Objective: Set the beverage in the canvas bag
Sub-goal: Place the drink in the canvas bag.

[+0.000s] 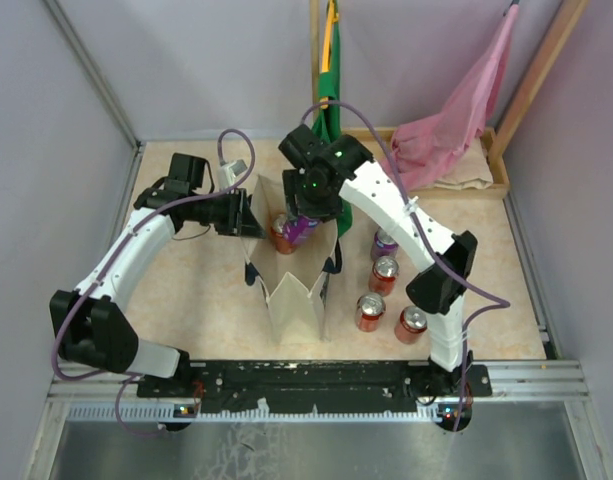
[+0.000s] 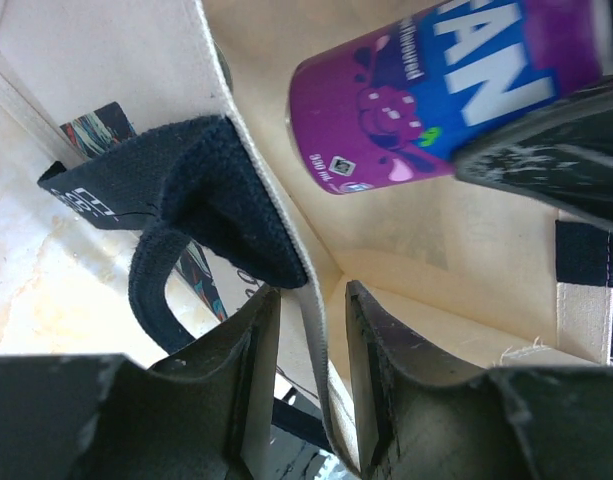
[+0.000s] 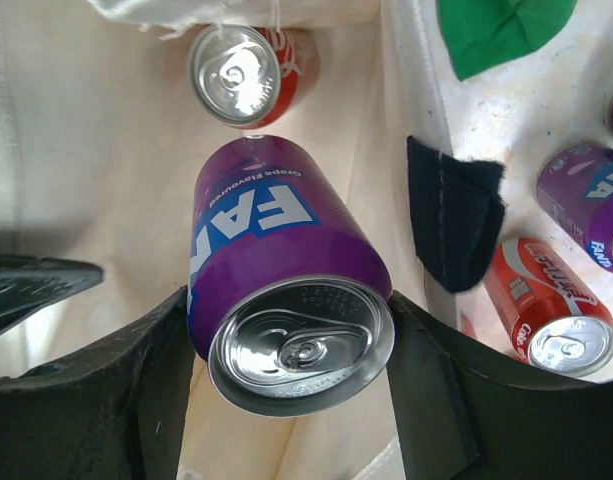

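The cream canvas bag (image 1: 296, 295) stands open at the table's middle, its navy handle (image 2: 216, 200) hanging outside. My right gripper (image 1: 306, 222) is shut on the beverage, a purple grape soda can (image 3: 286, 260), held tilted over the bag's mouth with its lid towards the wrist camera. An orange-red can (image 3: 241, 75) stands upright on the bag's floor below it. My left gripper (image 2: 311, 300) is open, its fingers astride the bag's left wall (image 2: 311, 330), with a gap beside the cloth. The purple can (image 2: 436, 90) and a right finger (image 2: 546, 140) show in the left wrist view.
Several cans stand on the table right of the bag: two purple ones (image 1: 385, 243) and red ones (image 1: 384, 273) (image 1: 370, 311) (image 1: 411, 323). A green cloth bag (image 1: 329, 100) and a pink cloth bag (image 1: 456, 110) hang at the back, above a wooden tray (image 1: 491, 180).
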You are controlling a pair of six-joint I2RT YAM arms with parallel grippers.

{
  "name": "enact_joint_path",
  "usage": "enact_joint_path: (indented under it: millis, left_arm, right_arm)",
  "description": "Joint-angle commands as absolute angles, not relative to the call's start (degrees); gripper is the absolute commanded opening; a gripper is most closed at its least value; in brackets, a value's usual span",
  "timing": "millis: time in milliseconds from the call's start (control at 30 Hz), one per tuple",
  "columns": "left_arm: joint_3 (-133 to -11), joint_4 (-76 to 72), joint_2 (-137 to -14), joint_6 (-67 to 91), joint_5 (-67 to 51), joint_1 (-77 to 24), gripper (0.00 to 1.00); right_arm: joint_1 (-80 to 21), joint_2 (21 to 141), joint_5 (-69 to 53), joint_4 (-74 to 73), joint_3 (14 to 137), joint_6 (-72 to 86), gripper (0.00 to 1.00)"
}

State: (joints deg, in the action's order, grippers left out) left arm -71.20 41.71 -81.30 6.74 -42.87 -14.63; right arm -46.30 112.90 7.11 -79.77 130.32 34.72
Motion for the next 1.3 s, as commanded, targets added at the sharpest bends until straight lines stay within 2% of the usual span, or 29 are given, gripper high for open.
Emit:
enact_joint_path:
  millis: [0,567,1267]
  left_arm:
    - [-71.63,41.1,-80.45,5.67,-41.8,-14.73,0.38]
    - [-71.85,41.74,-79.58,5.52,-40.96,-14.09,0.38]
    - [-70.66,41.04,-79.23,5.8,-41.49,-13.62,0.38]
  right_arm:
    - [-47.2,109.41,9.87,-72.92,126.46,33.98,0.0]
    - [-48.87,112.45,15.66,-69.77,123.07,28.7,0.0]
    - [-49.64,109.01,15.64,-64.55,110.58,29.02,0.0]
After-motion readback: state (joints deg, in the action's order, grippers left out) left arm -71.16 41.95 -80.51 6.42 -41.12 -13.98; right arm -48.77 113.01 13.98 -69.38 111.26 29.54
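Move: Holding the purple can, the right hand is headed for the canvas bag's floor beside the Coke can, about 20 cm below and roughly 1 cm ahead, neither left nor right. The Coke can stands some 6 cm left, 2 cm ahead, 14 cm down. Outside the bag, level with the Coke can, a red can sits 18 cm right and 9 cm back. From the left hand that floor spot is 14 cm right, 2 cm ahead, 16 cm below. The right hand lowers the gripped purple can about 9 cm into the bag, fingers swinging some 15 degrees steeper. ##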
